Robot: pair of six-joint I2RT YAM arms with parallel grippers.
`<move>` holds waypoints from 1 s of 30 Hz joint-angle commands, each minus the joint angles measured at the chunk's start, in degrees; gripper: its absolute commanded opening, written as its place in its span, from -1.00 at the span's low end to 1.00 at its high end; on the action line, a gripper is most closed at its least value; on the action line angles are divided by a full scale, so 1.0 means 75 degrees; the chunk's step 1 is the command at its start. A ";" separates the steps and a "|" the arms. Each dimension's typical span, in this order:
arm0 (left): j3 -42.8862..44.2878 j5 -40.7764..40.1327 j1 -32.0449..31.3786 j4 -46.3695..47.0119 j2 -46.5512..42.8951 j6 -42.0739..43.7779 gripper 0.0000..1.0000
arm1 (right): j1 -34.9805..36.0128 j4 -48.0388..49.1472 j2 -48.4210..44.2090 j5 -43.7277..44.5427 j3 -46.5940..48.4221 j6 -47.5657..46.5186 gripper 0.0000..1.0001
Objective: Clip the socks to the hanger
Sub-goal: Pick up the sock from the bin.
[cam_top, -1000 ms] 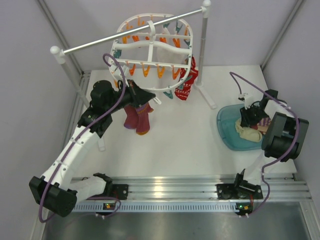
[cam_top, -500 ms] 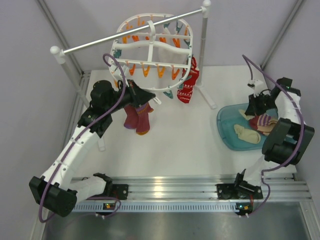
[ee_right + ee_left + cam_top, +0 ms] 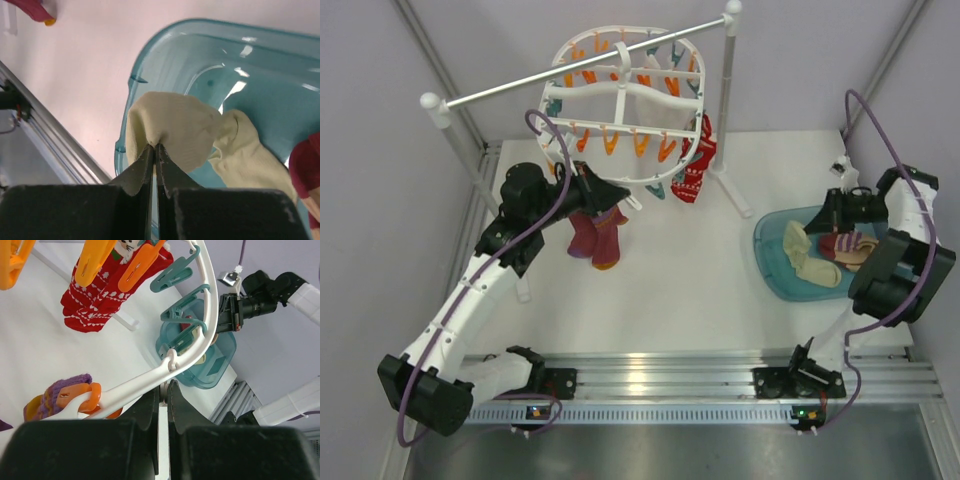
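The hanger (image 3: pixel 620 92), a white oval frame with orange and teal clips, hangs from the metal rail. My left gripper (image 3: pixel 620 196) is shut on its near rim (image 3: pixel 197 327), and the jaws close on the white plastic in the left wrist view (image 3: pixel 164 388). The cream socks (image 3: pixel 812 262) lie in the teal basin (image 3: pixel 766 262), a striped maroon sock beside them. My right gripper (image 3: pixel 823 222) is shut on a fold of one cream sock (image 3: pixel 182 131) and holds it just above the basin (image 3: pixel 200 50). The jaws (image 3: pixel 155 147) pinch the cloth.
Maroon-purple socks (image 3: pixel 596 236) and a red patterned sock (image 3: pixel 695 165) hang clipped to the hanger. The metal rail (image 3: pixel 580 62) on white posts crosses the back. One post foot (image 3: pixel 735 195) stands between hanger and basin. Grey walls stand on both sides.
My right gripper has shut on a cream sock and drawn up, pulling the sock out lengthwise in the basin. The left arm has not moved.
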 commanded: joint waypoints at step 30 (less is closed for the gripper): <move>0.0064 0.0209 0.0038 -0.0060 0.0008 0.0192 -1.00 | -0.1925 0.0070 -0.0464 0.0669 -0.1201 -0.6276 0.09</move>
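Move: The striped sock in the bin lies some 16 cm to the right of my right hand, 3 cm farther out and 14 cm below; that hand already hangs a cream sock from shut fingertips. The other cream sock lies flat in the bin about 8 cm to my right hand's right, about 1 cm back and 14 cm down. From my left hand, still pinching the hanger, the striped sock is roughly 60 cm right, 5 cm ahead and 32 cm lower. I swing my right hand about 12 cm to the right and 7 cm down with the cream sock, over the bin towards the striped sock, twisting the wrist some 30 degrees clockwise. Near the bottom I open the fingers a little over halfway and let go of the sock, then rise and draw back a few centimetres while the wrist turns back counter-clockwise. ##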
